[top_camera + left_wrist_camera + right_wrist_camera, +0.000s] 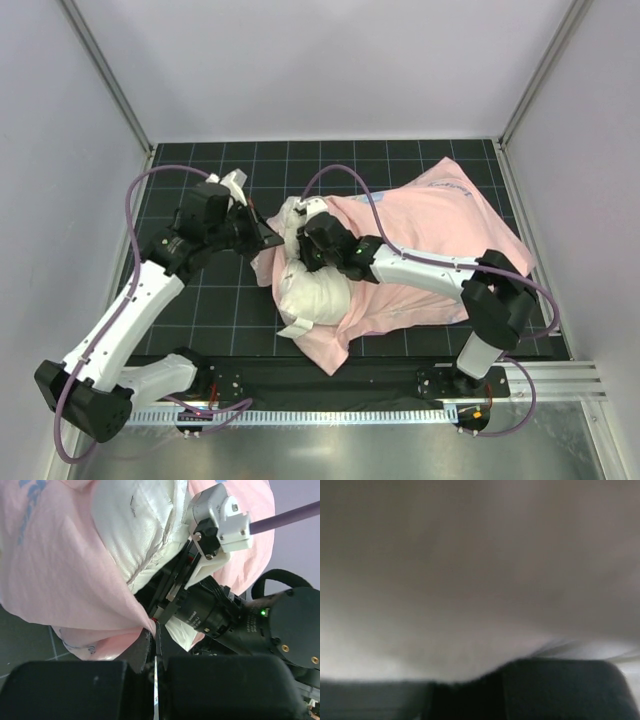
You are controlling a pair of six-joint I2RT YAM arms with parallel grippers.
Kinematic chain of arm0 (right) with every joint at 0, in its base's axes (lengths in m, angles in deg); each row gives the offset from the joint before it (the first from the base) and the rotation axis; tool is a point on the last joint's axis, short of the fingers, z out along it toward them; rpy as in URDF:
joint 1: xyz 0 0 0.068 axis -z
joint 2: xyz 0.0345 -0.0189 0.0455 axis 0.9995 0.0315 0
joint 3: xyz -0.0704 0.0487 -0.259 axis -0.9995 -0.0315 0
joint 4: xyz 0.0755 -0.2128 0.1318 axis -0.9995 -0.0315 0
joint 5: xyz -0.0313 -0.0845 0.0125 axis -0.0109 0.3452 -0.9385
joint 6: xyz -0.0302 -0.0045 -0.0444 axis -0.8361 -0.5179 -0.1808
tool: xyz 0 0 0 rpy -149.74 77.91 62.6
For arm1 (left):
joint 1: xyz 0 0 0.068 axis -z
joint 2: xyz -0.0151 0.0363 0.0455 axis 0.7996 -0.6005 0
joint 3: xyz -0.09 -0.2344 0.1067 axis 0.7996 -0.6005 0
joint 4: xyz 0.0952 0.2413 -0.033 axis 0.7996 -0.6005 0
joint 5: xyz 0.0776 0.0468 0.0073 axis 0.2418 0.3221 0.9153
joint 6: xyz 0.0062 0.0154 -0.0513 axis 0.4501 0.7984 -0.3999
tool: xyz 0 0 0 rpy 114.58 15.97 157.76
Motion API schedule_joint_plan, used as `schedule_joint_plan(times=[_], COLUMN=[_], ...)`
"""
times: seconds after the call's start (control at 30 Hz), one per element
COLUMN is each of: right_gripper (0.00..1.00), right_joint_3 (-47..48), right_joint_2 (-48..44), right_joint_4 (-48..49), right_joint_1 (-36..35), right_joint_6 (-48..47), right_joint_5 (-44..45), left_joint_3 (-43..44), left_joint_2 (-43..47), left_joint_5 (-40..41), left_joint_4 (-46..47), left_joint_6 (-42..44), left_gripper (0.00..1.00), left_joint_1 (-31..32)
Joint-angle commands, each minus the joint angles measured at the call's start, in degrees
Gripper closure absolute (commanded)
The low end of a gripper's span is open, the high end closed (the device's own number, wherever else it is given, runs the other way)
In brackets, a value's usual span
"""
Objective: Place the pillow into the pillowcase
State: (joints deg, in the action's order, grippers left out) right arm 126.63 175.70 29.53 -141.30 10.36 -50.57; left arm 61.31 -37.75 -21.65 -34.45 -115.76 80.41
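Observation:
The pale pink pillowcase (440,215) lies spread across the right half of the mat. The white pillow (312,295) bulges out of its left opening. My left gripper (268,238) is shut on the opening's pink hem. In the left wrist view the hem runs into the closed jaws of that gripper (156,630), with pillowcase (50,570) and pillow (135,530) above. My right gripper (303,252) is pushed into the pillow at the opening. The right wrist view is filled with blurred white pillow fabric (470,580), creased toward the dark fingers (560,690).
A black gridded mat (200,310) covers the table inside pale walls with metal corner posts. A metal rail (350,415) runs along the near edge by the arm bases. The right arm's wrist (220,610) sits very close to my left gripper.

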Motion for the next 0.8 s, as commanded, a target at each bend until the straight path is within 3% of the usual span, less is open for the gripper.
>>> schedule_joint_plan(times=[0.0, 0.3, 0.4, 0.53, 0.77], right_gripper=[0.96, 0.96, 0.84, 0.55, 0.33], right_joint_3=[-7.1, -11.0, -12.3, -13.6, -10.8], right_joint_2=[5.0, -0.8, -7.1, -16.2, -28.3], right_joint_4=[-13.6, -15.2, -14.3, -12.8, -13.9], right_joint_1=[0.4, -0.5, -1.0, -1.7, -2.3], right_joint_6=[1.4, 3.4, 3.4, 3.0, 1.3], right_joint_5=[5.1, 8.8, 7.2, 4.1, 1.2], left_joint_3=[12.2, 12.5, 10.6, 6.5, 1.5], left_joint_2=[5.9, 6.2, 6.0, 5.2, 5.0], left_joint_5=[-5.1, -6.0, -5.7, -5.3, -5.4], left_joint_4=[9.3, 9.3, 9.2, 9.2, 11.2], left_joint_6=[-0.6, -1.8, -1.1, -0.3, 0.0], left_gripper=[1.00, 1.00, 1.00, 1.00, 1.00], left_joint_1=[0.6, 0.6, 0.5, 0.6, 0.6])
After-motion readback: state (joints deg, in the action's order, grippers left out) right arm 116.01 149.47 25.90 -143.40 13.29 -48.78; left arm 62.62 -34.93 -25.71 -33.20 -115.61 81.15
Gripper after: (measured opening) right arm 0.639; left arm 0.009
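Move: The right fingers are pinching the white pillow; its bunched middle is about 1 cm forward, 1 cm left and 3 cm below them. From that hand, the pillowcase rim stands roughly 6 cm forward, 7 cm left and 12 cm up, and the pillow's white tag some 14 cm back, 3 cm left and 10 cm down. From the left hand, already holding the rim, the pillow's middle is about 6 cm to the right, 5 cm back and 15 cm below. Ease the right gripper a little right while it still pinches the pillow, then spread its fingers to over half open, letting go, and draw it up about 9 cm, back and to the right off the bunched pillow. Keep the left gripper shut on the pillowcase rim and raise it some 3 cm. ##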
